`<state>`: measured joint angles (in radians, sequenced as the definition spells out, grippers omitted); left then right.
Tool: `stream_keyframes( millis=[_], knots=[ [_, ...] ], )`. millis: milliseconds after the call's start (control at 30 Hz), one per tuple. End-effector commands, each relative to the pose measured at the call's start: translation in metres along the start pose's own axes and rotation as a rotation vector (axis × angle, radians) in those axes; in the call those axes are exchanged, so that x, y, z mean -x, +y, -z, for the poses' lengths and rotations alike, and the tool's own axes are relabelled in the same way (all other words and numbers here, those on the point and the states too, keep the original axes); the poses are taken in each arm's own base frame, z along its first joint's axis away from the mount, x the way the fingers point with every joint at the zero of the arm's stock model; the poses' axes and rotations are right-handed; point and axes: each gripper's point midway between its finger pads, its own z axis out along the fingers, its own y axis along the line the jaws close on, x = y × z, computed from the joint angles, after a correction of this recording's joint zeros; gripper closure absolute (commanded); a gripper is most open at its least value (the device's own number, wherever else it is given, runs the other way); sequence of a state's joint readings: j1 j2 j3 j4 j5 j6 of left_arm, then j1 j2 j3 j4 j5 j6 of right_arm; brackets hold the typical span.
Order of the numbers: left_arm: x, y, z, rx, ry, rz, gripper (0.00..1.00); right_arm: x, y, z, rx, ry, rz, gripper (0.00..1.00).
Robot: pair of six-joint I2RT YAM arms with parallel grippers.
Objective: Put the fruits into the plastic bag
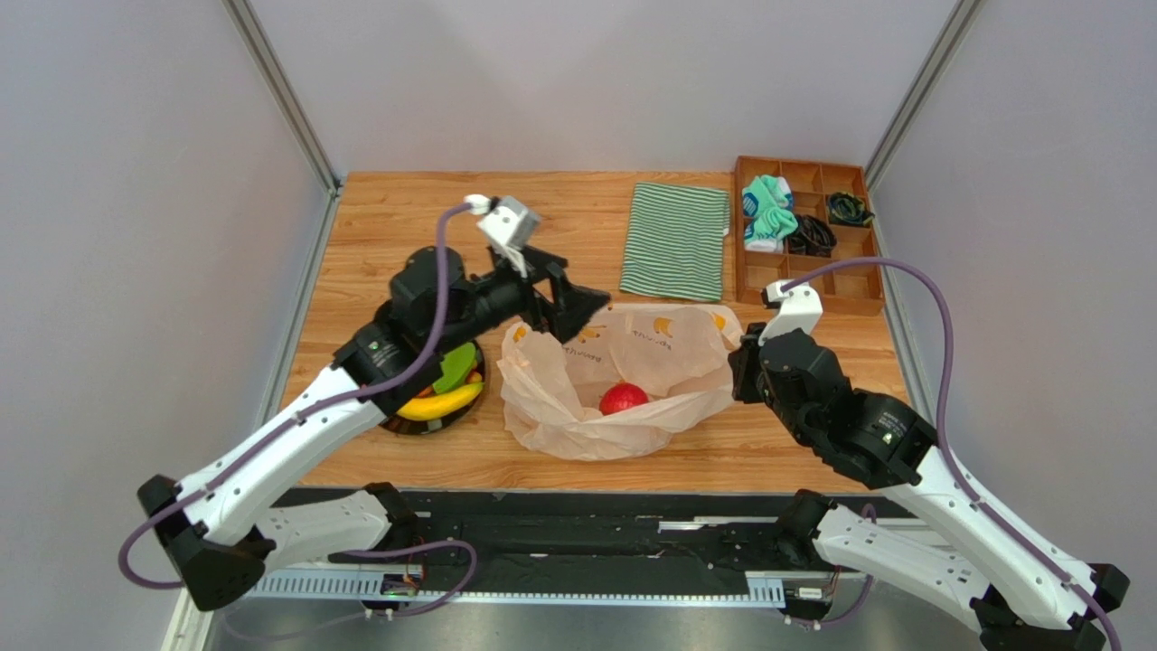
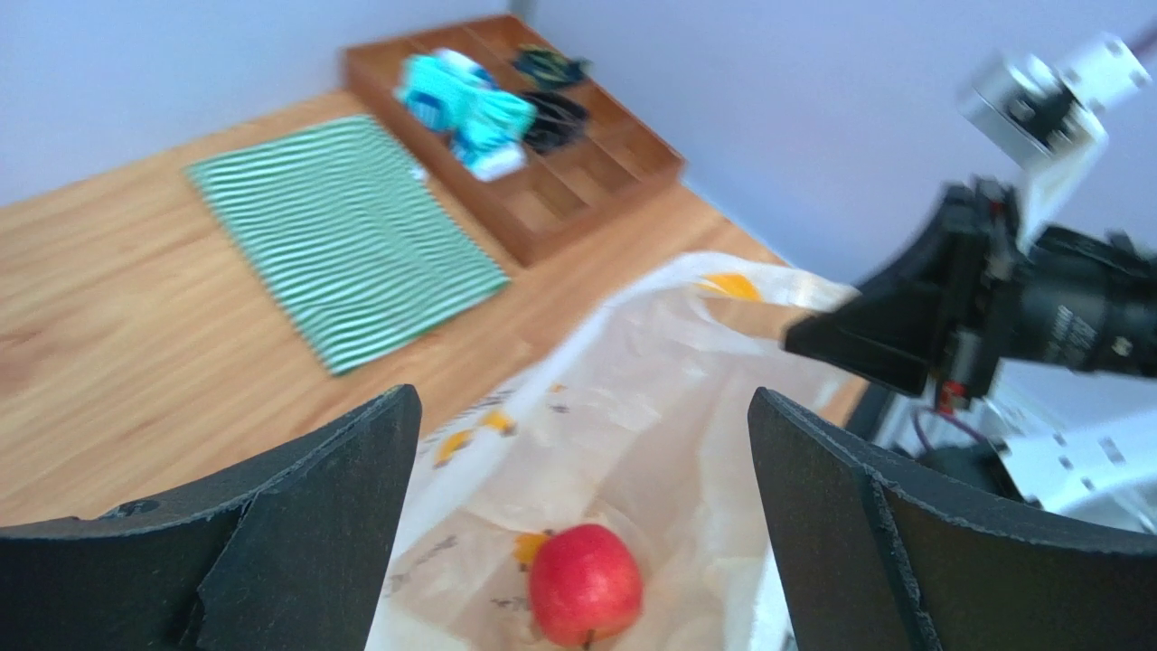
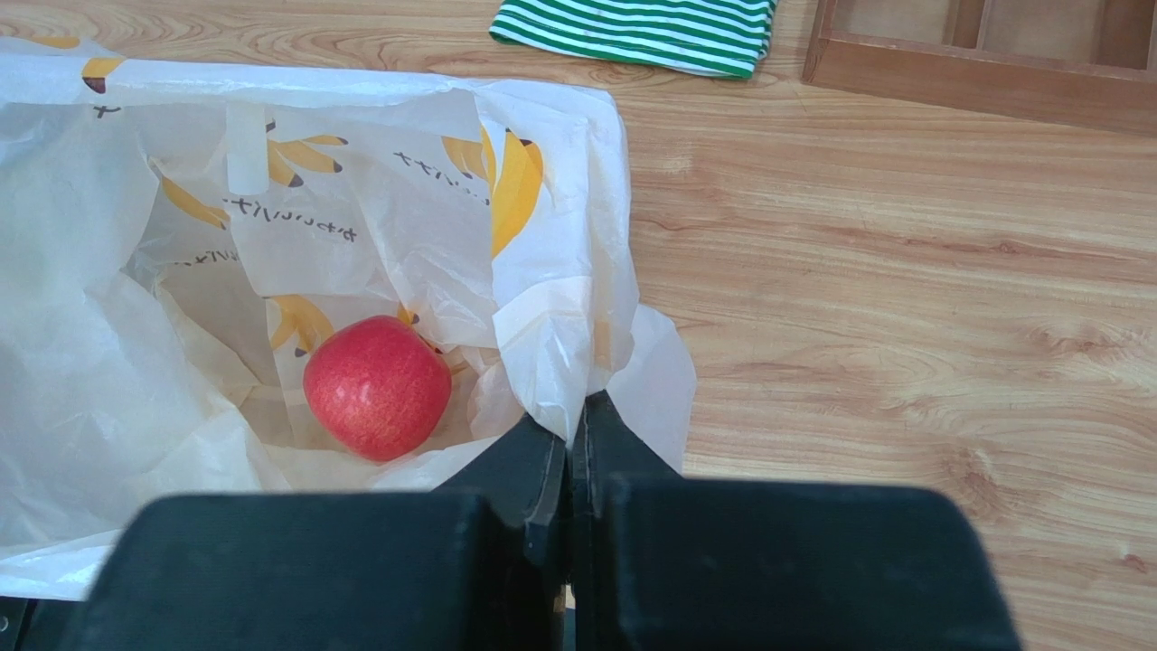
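Observation:
The plastic bag (image 1: 598,387) lies open in the middle of the table, whitish with printed bananas. A red apple (image 1: 623,398) rests inside it, also seen in the left wrist view (image 2: 585,583) and the right wrist view (image 3: 376,387). My left gripper (image 1: 568,309) hovers open and empty above the bag's left rim. My right gripper (image 3: 573,414) is shut on the bag's right edge (image 3: 571,339), holding it up. A yellow banana (image 1: 442,402) and a green fruit (image 1: 456,365) lie in a dark bowl (image 1: 408,427) left of the bag, partly hidden by the left arm.
A green-and-white striped cloth (image 1: 675,240) lies behind the bag. A wooden compartment tray (image 1: 853,288) with small items stands at the back right. Grey walls enclose the table on three sides.

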<state>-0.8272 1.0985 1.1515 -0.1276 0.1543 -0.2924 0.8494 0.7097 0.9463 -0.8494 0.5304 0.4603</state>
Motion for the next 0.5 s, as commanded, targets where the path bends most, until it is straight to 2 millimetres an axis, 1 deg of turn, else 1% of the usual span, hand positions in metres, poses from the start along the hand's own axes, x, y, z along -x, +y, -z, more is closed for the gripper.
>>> stream_keyframes(
  millis=[0,33,67,133,233,300,333,400,433,467],
  knots=[
    [0.018,0.041,0.034,0.163,-0.097,0.069,0.01,0.005,-0.002,0.000,-0.012,-0.028,-0.028,1.00],
    [0.014,0.047,0.038,0.184,-0.087,0.074,0.01,0.006,-0.001,0.000,-0.010,-0.029,-0.027,1.00],
    [0.014,0.055,0.044,0.211,-0.092,0.081,0.01,0.006,-0.001,-0.001,-0.012,-0.029,-0.026,1.00],
    [0.012,0.062,0.054,0.238,-0.092,0.081,0.01,0.005,-0.001,-0.001,-0.011,-0.023,-0.023,1.00],
    [0.010,0.081,0.070,0.317,-0.094,0.089,0.01,0.005,-0.001,-0.002,-0.012,-0.022,-0.023,1.00],
    [0.001,0.091,0.077,0.359,-0.072,0.103,0.01,0.004,0.000,-0.001,-0.009,-0.022,-0.025,1.00],
    [-0.001,0.102,0.082,0.406,-0.070,0.110,0.01,0.004,0.000,-0.002,-0.009,-0.020,-0.025,1.00],
    [-0.014,0.115,0.091,0.461,-0.037,0.129,0.01,0.005,-0.001,-0.001,-0.011,-0.023,-0.027,1.00],
    [-0.015,0.125,0.098,0.496,-0.045,0.149,0.01,0.005,-0.001,0.000,-0.008,-0.025,-0.028,1.00],
    [-0.023,0.130,0.102,0.511,-0.038,0.162,0.01,0.006,-0.001,0.000,-0.011,-0.026,-0.026,1.00]
  ],
)
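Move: About 22 cm to the left hand's left, 2 cm nearer the base and 32 cm below it, sits the fruit bowl it is heading back to. In the bowl, the green fruit lies level ahead with the hand, 18 cm left, and the banana 5 cm back and 20 cm left. The red apple already in the bag is about 4 cm back, 6 cm right and 31 cm below. From the right hand, the bowl lies roughly 40 cm left, 1 cm ahead and 19 cm below. Swinging back empty and wide open from above the bag, the left hand travels about 13 cm left and some 4 cm forward towards the fruit bowl, rising slightly before it starts to sink. The wrist turns roughly 25 degrees counter-clockwise on the way. The right hand stays put, still pinching the bag's right rim and holding it up. ##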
